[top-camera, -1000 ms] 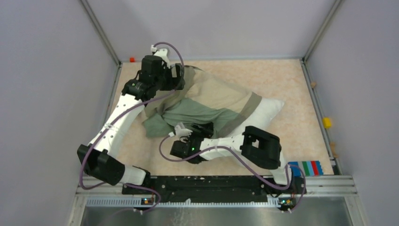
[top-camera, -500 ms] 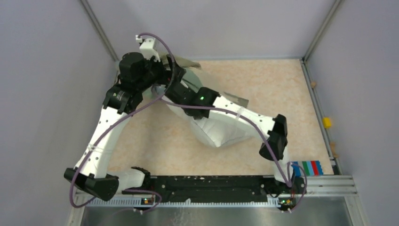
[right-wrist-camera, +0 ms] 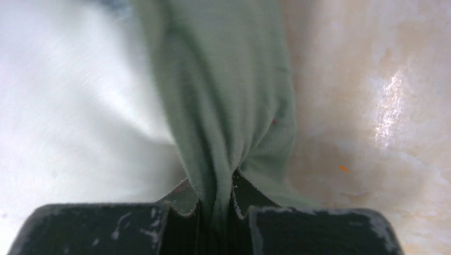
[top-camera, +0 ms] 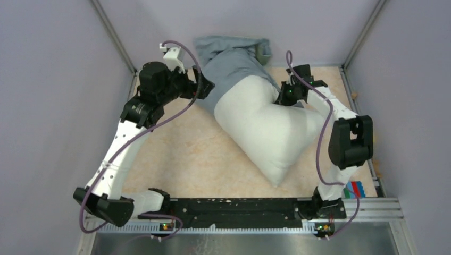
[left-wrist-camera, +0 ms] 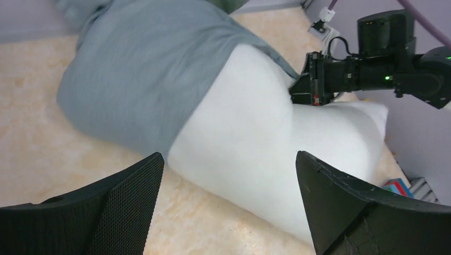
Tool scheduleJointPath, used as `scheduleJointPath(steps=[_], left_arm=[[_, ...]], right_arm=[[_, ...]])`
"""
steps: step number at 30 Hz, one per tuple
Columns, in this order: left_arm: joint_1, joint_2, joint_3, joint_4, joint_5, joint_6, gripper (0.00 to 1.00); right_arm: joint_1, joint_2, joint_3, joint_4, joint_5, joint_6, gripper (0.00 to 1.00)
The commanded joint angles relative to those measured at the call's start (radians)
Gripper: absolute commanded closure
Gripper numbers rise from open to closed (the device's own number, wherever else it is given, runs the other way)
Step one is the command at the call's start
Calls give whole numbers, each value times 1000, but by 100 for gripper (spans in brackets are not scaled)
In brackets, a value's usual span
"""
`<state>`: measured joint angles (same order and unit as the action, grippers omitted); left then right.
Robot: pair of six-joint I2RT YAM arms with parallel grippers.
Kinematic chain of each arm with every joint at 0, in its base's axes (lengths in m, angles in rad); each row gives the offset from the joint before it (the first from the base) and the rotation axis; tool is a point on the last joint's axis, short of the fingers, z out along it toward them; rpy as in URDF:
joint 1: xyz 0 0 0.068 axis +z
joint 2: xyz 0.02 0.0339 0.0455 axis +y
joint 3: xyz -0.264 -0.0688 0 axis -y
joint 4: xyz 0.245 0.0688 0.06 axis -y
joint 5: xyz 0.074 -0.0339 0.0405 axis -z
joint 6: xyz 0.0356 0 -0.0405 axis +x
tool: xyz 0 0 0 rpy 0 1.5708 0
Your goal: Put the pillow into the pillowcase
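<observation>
The white pillow (top-camera: pixel 260 127) lies slantwise on the table, its far end inside the grey-blue pillowcase (top-camera: pixel 228 61), which bunches against the back wall. My right gripper (top-camera: pixel 282 95) is at the pillow's right side, shut on a gathered fold of the pillowcase (right-wrist-camera: pixel 223 95); the cloth runs down between the right gripper's (right-wrist-camera: pixel 215 199) jaws, with the pillow (right-wrist-camera: pixel 74 106) to its left. My left gripper (top-camera: pixel 205 87) stands wide open just left of the case. In the left wrist view its fingers (left-wrist-camera: pixel 133 186) frame the pillow (left-wrist-camera: pixel 255 133) and the pillowcase (left-wrist-camera: pixel 143 69) without touching them.
Grey enclosure walls close in the left, back and right. A strip of coloured blocks (top-camera: pixel 353 188) sits at the near right corner, by the right arm's base. The black rail (top-camera: pixel 239 204) runs along the near edge. Bare beige tabletop (top-camera: pixel 181 154) shows left of the pillow.
The right gripper has shut on the pillowcase and swung to the far right. The case now covers the pillow's far end, and the pillow has turned slantwise.
</observation>
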<state>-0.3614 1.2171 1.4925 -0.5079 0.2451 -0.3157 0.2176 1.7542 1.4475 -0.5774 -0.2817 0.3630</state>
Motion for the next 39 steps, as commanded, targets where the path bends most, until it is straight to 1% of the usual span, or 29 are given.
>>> scheduleJointPath(steps=[1, 5, 8, 11, 13, 15, 16, 17, 18, 20, 22, 23, 24, 25, 26, 27, 28, 29, 31, 33, 35, 39], left_arm=[[-5, 85, -99, 68, -70, 2, 3], [-34, 215, -127, 149, -94, 10, 9], [-46, 305, -96, 219, -148, 31, 10], [-51, 409, -14, 278, -173, 72, 9], [-59, 512, 89, 281, -176, 110, 9], [-68, 603, 176, 268, -184, 143, 9], [-78, 643, 210, 268, -207, 160, 9], [-82, 676, 232, 277, -232, 173, 7], [-82, 704, 248, 294, -226, 179, 5], [-85, 772, 292, 303, -219, 188, 1], [-86, 844, 352, 276, -227, 182, 2], [-86, 873, 372, 263, -231, 176, 8], [-88, 889, 379, 253, -231, 171, 20], [-88, 894, 373, 246, -235, 162, 36], [-91, 885, 352, 242, -262, 149, 58], [-93, 868, 319, 246, -285, 133, 77], [-94, 839, 273, 259, -299, 108, 91], [-95, 806, 225, 268, -310, 87, 100], [-102, 734, 118, 279, -335, 52, 100], [-118, 646, 33, 279, -364, 20, 100], [-139, 571, -37, 268, -395, -21, 100], [-188, 438, -137, 222, -389, -129, 100]], right_arm=[[55, 76, 0, 34, -11, -30, 100], [55, 107, 43, 25, 51, -49, 100], [55, 106, 48, 14, 84, -76, 100], [60, 82, 20, 28, 95, -99, 100], [71, 62, 3, 38, 110, -103, 100], [88, 54, 2, 26, 131, -100, 97], [94, 48, 2, 19, 146, -93, 94], [101, 38, -1, 14, 160, -85, 90], [108, 24, -7, 12, 182, -77, 80], [118, -8, -14, 5, 212, -62, 65], [129, -43, -9, -14, 250, -51, 50], [132, -63, 1, -26, 272, -47, 44], [132, -83, 10, -46, 302, -40, 40], [134, -105, 17, -65, 324, -31, 37], [135, -130, 22, -78, 341, -21, 34], [138, -159, 22, -91, 354, -11, 31], [146, -192, 23, -103, 360, -2, 28], [160, -222, 21, -110, 366, 10, 26], [211, -297, 11, -117, 383, 34, 24], [264, -351, 0, -122, 403, 62, 23], [317, -394, -26, -111, 391, 89, 22], [462, -394, -99, -98, 402, 128, 21]])
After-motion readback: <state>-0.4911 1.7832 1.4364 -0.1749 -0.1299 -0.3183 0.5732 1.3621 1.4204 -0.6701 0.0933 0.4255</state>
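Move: The left hand hangs open, high over the table. The near part of the pillowcase's open edge lies about 20 cm ahead of it, 9 cm to its right and 22 cm below. The pillow's middle is roughly level with this hand going outward, some 27 cm to its right and 29 cm down. The right hand already holds the pillowcase's right flap; the table spot for it is about 6 cm straight below, the pillow's middle about 11 cm back and 6 cm left. Left fingers pinch the pillowcase's blue open edge after a swoop of about 20 cm forward and as much down, drifting right over the pillow; they then draw the edge back some 7 cm and a little left. The right hand lowers its flap about 5 cm, stays, opens to let go, then climbs clear and back-left over the pillow. ##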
